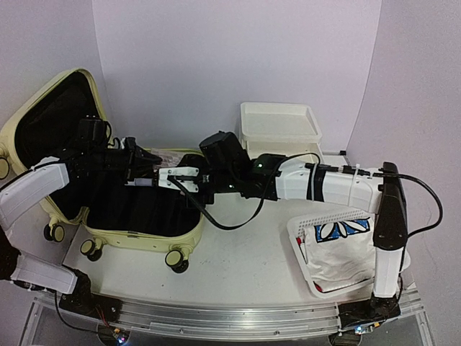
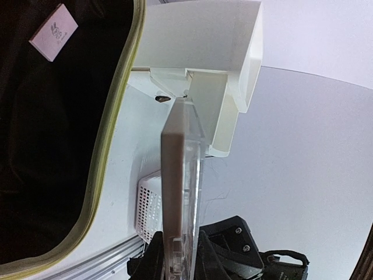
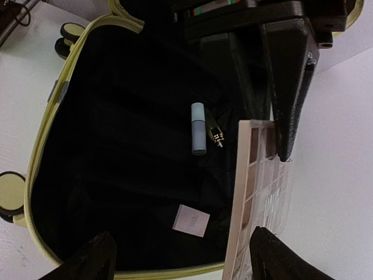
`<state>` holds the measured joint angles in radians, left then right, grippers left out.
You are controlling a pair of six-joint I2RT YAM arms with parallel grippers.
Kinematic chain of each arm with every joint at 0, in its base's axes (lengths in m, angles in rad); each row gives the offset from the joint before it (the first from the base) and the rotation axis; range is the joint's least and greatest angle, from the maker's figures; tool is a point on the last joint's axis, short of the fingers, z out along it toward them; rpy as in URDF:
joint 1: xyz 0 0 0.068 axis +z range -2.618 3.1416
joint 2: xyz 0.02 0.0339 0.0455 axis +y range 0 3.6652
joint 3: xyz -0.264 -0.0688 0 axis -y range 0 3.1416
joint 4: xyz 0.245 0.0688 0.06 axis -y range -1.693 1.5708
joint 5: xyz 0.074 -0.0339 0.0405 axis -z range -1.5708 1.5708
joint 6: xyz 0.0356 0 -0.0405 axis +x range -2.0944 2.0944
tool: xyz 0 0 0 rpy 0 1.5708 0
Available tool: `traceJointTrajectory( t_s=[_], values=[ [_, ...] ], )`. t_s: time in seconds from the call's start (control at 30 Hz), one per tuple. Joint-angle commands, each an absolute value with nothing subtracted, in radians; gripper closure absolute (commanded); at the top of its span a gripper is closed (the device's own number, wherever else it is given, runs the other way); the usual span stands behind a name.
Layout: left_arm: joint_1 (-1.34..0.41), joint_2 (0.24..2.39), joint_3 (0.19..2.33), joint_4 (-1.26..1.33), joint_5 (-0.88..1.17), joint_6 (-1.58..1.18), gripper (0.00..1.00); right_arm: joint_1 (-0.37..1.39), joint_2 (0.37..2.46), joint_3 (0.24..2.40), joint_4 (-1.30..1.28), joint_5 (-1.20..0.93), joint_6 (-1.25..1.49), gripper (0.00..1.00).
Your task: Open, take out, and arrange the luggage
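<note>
The luggage (image 1: pixel 144 241), a pale yellow-green suitcase, lies open at the left with its lid (image 1: pixel 79 76) propped up and its black lining showing. My left gripper (image 2: pixel 178 245) is shut on a flat make-up palette (image 2: pixel 175 175) with a clear lid, held on edge above the back part of the suitcase. My right gripper (image 3: pixel 183 256) is open, its fingers standing either side of the palette (image 3: pixel 256 192), which is close to the right finger. On the lining lie a pale blue tube (image 3: pixel 198 128), a small gold-and-black piece (image 3: pixel 214 135) and a pale square packet (image 3: pixel 192 220).
A white drawer box (image 1: pixel 279 122) stands at the back right. A white mesh basket (image 1: pixel 328 216) holding a white-and-blue bag (image 1: pixel 344 231) sits at the front right under my right arm. The suitcase's caster wheels (image 1: pixel 176 259) rest near the table's front edge.
</note>
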<state>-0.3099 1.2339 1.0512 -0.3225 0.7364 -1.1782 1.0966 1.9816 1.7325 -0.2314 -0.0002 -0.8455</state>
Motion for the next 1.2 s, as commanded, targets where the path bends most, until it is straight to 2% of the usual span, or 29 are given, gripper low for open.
traceJointTrajectory(
  t_s=[0.0,0.07,0.33,0.63,0.77,0.97,1.07,1.17],
  values=[
    [-0.313,1.176,1.04,-0.239,0.743,-1.231,0.97,1.097,2.0,1.785,-0.06,0.029,-0.906,0.26],
    [-0.313,1.171,1.034,-0.238,0.746,-1.235,0.97,1.1,2.012,1.781,-0.015,0.058,-0.914,0.31],
    [-0.313,1.155,1.033,-0.233,0.759,-1.24,0.97,1.107,2.064,1.805,0.068,0.16,-0.961,0.42],
    [-0.313,1.138,1.017,-0.223,0.737,-1.27,0.98,1.118,2.077,1.803,0.108,0.172,-0.987,0.57],
    [-0.313,1.122,1.006,-0.221,0.716,-1.292,0.97,1.12,2.085,1.809,0.132,0.19,-0.992,0.69],
    [-0.314,1.119,1.01,-0.219,0.719,-1.298,0.96,1.122,2.105,1.835,0.141,0.211,-0.995,0.81],
    [-0.313,1.116,1.009,-0.219,0.719,-1.301,0.94,1.124,2.109,1.842,0.153,0.223,-0.987,0.86],
    [-0.314,1.108,1.001,-0.219,0.713,-1.304,0.85,1.126,2.114,1.857,0.163,0.246,-0.986,0.92]
  ],
)
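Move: The palette, already gripped in the left hand and jutting to the right of it, has its middle about 5 cm ahead, 3 cm to the left and 2 cm above the right hand. From the left hand, that middle is roughly 2 cm ahead, 4 cm right and 2 cm down. Below in the suitcase, counted from the right hand and some 18 cm lower, the pink box is about 17 cm ahead, level sideways; the pale tube is 17 cm ahead and 15 cm left. The right hand's open fingers shut on the palette beside the left fingers, one pad on each face, after the hand eases about 4 cm forward, 3 cm left and 3 cm up towards it. Meanwhile it rolls and levels by some 20 degrees. The left hand keeps its pinch and stays nearly still over the suitcase, turning only slightly. ##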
